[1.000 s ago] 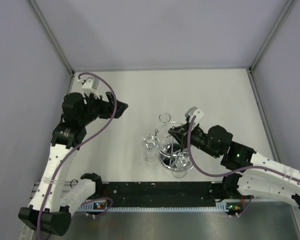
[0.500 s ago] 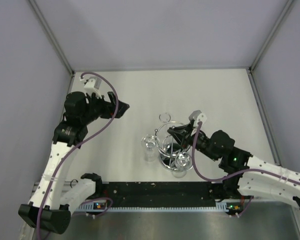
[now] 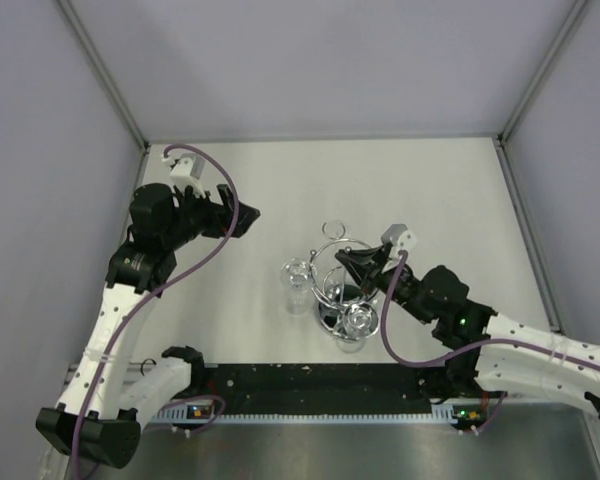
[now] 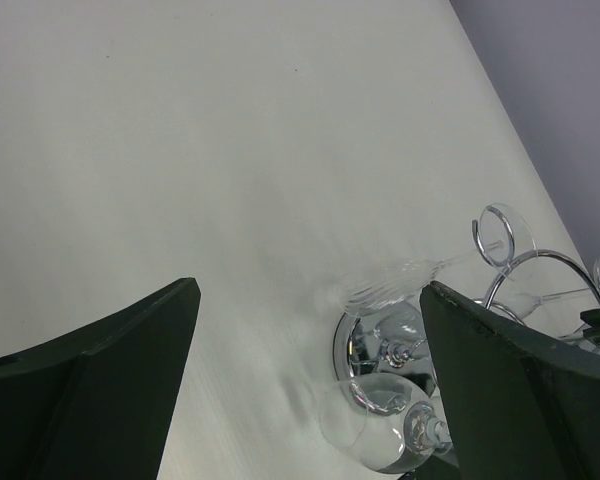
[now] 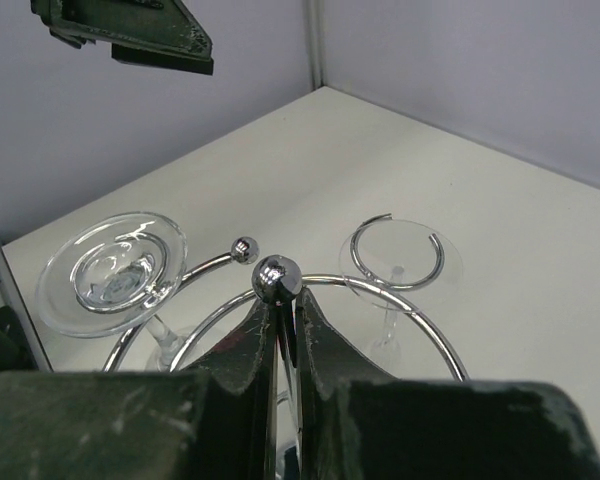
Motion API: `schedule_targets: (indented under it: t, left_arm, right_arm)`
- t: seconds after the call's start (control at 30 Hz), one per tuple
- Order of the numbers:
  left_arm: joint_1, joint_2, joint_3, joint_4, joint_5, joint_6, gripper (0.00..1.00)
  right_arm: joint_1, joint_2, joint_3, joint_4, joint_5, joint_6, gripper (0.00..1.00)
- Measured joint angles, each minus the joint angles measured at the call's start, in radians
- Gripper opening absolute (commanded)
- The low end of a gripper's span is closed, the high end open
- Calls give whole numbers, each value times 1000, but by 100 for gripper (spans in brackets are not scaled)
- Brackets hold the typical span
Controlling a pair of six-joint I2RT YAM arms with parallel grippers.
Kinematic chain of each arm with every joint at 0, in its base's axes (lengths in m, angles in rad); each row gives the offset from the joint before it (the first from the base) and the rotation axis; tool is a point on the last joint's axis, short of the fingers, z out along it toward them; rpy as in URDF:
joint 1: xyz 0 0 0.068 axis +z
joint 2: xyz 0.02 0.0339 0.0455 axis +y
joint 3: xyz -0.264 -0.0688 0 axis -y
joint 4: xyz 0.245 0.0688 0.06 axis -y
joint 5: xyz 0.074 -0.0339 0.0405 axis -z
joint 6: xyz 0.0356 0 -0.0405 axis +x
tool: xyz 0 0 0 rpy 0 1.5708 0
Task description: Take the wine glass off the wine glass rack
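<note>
The chrome wine glass rack point(image 3: 329, 312) stands mid-table, with its ball-topped post point(image 5: 277, 278) and hoop seen close up in the right wrist view. Clear wine glasses hang from it upside down: one at the left point(image 3: 298, 276), one at the front point(image 3: 357, 322). In the right wrist view, one glass foot point(image 5: 110, 270) rests on a left arm and another foot point(image 5: 416, 268) sits in a small ring. My right gripper point(image 5: 280, 322) is shut on the rack's post just under the ball. My left gripper point(image 3: 242, 218) hovers open, up and left of the rack, holding nothing.
Grey walls close in the white table point(image 3: 430, 190) at the back, left and right. A black strip point(image 3: 310, 380) runs along the near edge between the arm bases. In the left wrist view the mirrored base point(image 4: 378, 342) and a glass bowl point(image 4: 378, 428) lie between my open fingers.
My right gripper has closed fully on the rack's post. The rack and its glasses have shifted slightly toward the back. The left arm has barely moved.
</note>
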Motion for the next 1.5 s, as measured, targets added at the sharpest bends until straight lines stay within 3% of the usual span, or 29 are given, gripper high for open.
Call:
schedule_targets:
  t: [0.33, 0.63, 1.03, 1.5]
  left_arm:
    - [-1, 7, 0, 0, -3, 4, 98]
    - [-3, 8, 0, 0, -4, 5, 98]
    - [-6, 7, -4, 6, -15, 12, 98]
    - [-6, 13, -59, 40, -15, 12, 98]
  right_arm:
    - [1, 52, 0, 70, 47, -65, 0]
    - [-16, 192, 71, 119, 92, -133, 0]
    - [-230, 351, 196, 109, -44, -105, 0]
    - [-311, 526, 344, 101, -126, -70, 0]
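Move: The rack's centre post is already pinched just under its ball by the right hand, so the rack's middle hangs roughly straight below it, some 12 cm down; clear table lies about 14 cm ahead and 2 cm left. Glass middles also sit about 12 cm below this hand: the left glass 10 cm left and level, the far glass 10 cm ahead and 2 cm left. From the left hand, the rack is about 12 cm back, 19 cm right and 14 cm below. The rack is taken forward over the table by the right hand, which keeps its closed grip on the post under the ball and travels about 14 cm nearly level, slowly at first and then faster, turning some 10 degrees clockwise. The left hand, fingers still wide open, waits and then sinks about 2 cm late on. ##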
